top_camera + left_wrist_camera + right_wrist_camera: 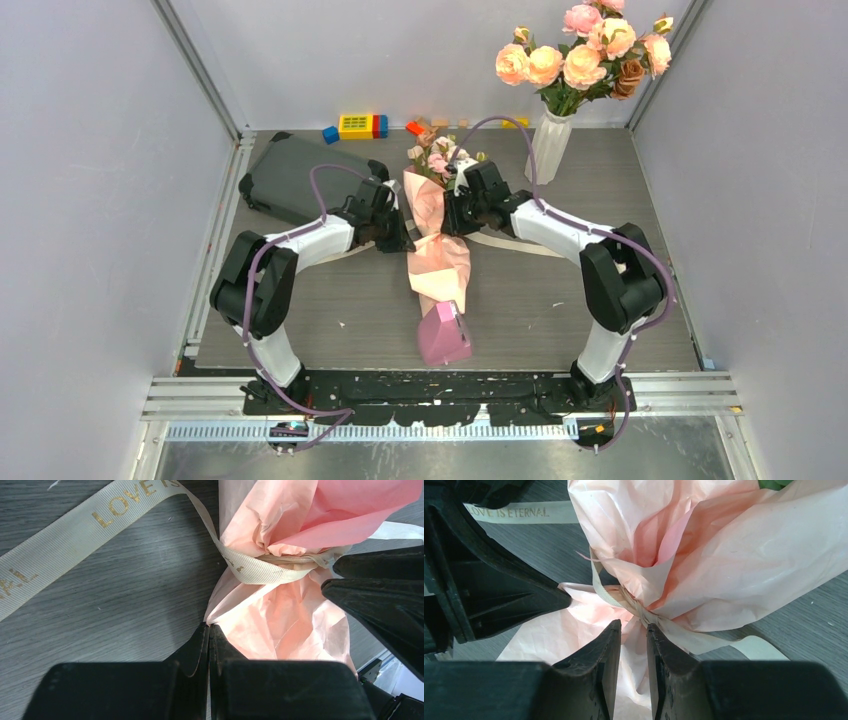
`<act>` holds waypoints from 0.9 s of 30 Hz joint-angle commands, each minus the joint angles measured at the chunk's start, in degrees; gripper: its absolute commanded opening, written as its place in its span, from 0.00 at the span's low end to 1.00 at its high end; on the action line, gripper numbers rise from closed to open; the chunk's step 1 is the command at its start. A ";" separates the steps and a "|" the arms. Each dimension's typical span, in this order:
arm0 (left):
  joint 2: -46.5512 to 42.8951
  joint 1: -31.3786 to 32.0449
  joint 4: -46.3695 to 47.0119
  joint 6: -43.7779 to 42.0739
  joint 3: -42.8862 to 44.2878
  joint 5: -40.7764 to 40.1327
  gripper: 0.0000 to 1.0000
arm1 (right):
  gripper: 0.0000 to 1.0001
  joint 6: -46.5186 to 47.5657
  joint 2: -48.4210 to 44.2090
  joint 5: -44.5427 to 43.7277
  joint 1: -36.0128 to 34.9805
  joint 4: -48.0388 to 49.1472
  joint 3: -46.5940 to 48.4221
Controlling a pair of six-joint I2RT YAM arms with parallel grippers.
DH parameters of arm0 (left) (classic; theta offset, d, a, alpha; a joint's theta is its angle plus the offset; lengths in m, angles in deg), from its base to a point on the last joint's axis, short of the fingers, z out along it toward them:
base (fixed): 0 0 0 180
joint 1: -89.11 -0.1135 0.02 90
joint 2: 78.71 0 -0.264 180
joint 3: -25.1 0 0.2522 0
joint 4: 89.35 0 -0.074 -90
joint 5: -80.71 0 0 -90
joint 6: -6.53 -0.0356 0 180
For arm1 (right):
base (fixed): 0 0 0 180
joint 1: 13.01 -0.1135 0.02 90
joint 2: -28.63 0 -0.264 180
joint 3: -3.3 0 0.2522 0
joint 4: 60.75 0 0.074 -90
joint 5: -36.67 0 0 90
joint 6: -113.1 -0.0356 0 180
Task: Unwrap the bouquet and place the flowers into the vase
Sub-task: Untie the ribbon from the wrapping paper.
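The bouquet [437,255] lies lengthwise mid-table, its pale pink paper cinched by a beige ribbon [260,570]. Small roses, the flowers [436,156], stick out of its far end. Loose ribbon tails [95,522] trail across the table. My left gripper [408,240] is at the bouquet's left side; its jaws [210,626] are shut, tips against the paper's edge. My right gripper [446,224] is at the right side, its jaws [631,625] a narrow gap apart at the ribbon knot [638,609], with nothing gripped yet. The ribbed white vase [550,146] stands back right.
A peach-orange rose cluster [585,55] fills the vase. A solid pink wedge [443,335] sits at the bouquet's near end. A dark grey case [295,180] lies back left, and toy blocks [355,125] line the rear wall. Side walls close in.
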 commanded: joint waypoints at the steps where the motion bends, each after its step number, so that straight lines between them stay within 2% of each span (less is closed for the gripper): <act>1: -1.28 -0.28 0.34 -1.02 2.14 0.88 0.00 | 0.31 1.78 0.45 -2.03 -1.14 -0.06 2.13; 7: -1.33 -0.28 0.26 -0.93 2.09 0.94 0.00 | 0.26 1.94 0.88 -9.21 -2.02 -0.04 2.15; 11: -1.38 -0.28 0.17 -0.86 2.11 0.76 0.00 | 0.07 1.60 0.59 -11.75 -2.19 0.86 1.54; 13: -1.47 -0.28 0.13 -0.78 2.07 0.59 0.00 | 0.01 1.05 -0.06 -13.88 -2.23 1.66 0.88; 24: -2.05 -0.37 0.08 0.11 1.27 -0.16 0.00 | 0.00 -5.24 -7.37 -18.40 -2.24 11.70 -7.31; 27: -2.52 -0.41 0.10 0.04 0.81 -0.36 0.00 | 0.00 -4.21 -7.41 -14.49 -2.24 11.45 -7.33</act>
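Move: The ribbon just right of the knot lies nearly under the right hand, about 1 cm ahead, 2 cm to its right and 2 cm below. The knot is some 1 cm ahead and 2 cm below; the flower heads are about 15 cm ahead and 1 cm left, the wrapping paper's lower skirt roughly 7 cm back and 2 cm left. From the left hand that ribbon lies about 3 cm ahead and 8 cm right. The right fingers, part-open at first, close fully against the ribbon at the knot's right side as the hand dips about 1 cm and eases right and forward. Shut, the hand keeps drifting right, some 3 cm in all, climbs about 1.5 cm and turns roughly 15 degrees, mostly clockwise. The left hand stays put, still pinching the paper's edge. ##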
